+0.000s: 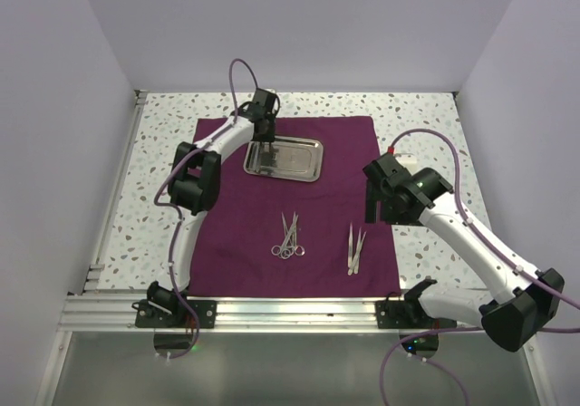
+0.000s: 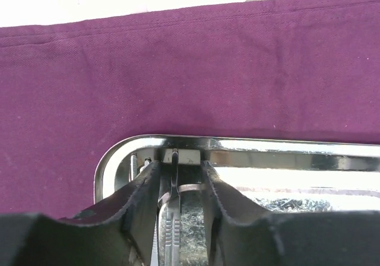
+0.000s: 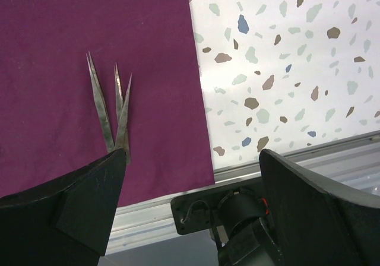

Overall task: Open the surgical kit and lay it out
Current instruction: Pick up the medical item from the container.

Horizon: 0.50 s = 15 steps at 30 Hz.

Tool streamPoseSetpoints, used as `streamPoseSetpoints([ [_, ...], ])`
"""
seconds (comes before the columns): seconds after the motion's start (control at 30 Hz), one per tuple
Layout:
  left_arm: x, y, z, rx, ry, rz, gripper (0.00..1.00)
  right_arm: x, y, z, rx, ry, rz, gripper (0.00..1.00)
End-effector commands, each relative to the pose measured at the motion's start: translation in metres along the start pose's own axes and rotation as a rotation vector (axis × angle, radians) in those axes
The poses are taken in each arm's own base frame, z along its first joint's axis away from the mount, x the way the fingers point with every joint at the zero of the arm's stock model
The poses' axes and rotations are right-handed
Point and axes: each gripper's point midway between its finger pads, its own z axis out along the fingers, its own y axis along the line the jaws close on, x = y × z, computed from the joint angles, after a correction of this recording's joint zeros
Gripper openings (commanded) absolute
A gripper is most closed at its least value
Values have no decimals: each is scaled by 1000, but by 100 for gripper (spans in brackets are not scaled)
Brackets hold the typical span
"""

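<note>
The dark purple cloth [image 1: 236, 234] lies spread flat on the table. At its far side sits the shiny steel tray [image 1: 308, 143]. My left gripper [image 1: 264, 139] reaches down into the tray's left end. In the left wrist view its fingers [image 2: 136, 200] stand partly open on either side of a slim ribbed steel instrument [image 2: 172, 224] lying in the tray [image 2: 267, 144]. The instrument is close to the left finger, with a gap to the right one. Ring-handled scissors [image 1: 289, 240] and tweezers [image 1: 355, 247] lie on the cloth's near half. My right gripper [image 1: 379, 208] hangs wide open and empty above the cloth's right edge, beside the tweezers [image 3: 113, 105].
Speckled tabletop [image 3: 285, 70] shows to the right of the cloth [image 3: 59, 40]. An aluminium rail [image 1: 290, 311] runs along the near edge with the arm bases bolted to it. White walls close in the left, right and far sides.
</note>
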Motion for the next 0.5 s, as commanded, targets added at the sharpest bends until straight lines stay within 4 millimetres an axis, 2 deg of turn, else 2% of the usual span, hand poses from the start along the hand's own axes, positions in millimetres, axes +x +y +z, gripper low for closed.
streamPoseSetpoints([
  [0.0,-1,3,0,17,7,-12,35,-10,4,-1,-4,-34,22,98],
  [0.33,36,11,27,17,116,-29,11,-10,9,3,-9,-17,10,98],
  [0.37,35,9,27,30,117,-34,9,-9,9,4,-8,-14,7,98],
  [0.4,36,11,29,33,122,-41,2,-10,10,4,-11,-16,9,98],
  [0.47,31,8,29,55,117,-50,0,-8,11,4,-14,-10,7,98],
])
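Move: The slim steel medical item lies lengthwise in the tray between the left hand's parted fingers, which are near its far end; its middle is about 5 cm back and 1 cm below. Two other thin instruments lie beside it, roughly 2 and 3 cm to the hand's left, at the same depth. The tray's middle is some 5 cm back and 4 cm right. From the right hand the item is about 30 cm ahead, 33 cm left and 15 cm lower. Staying almost in place over the far end of the tray, the left hand closes its fingers from a bit under half open to shut around the item's far end, seeming to pinch it. As they come together the hand eases about 1 cm forward towards the tray's far rim, with hardly any sinking or turning. ##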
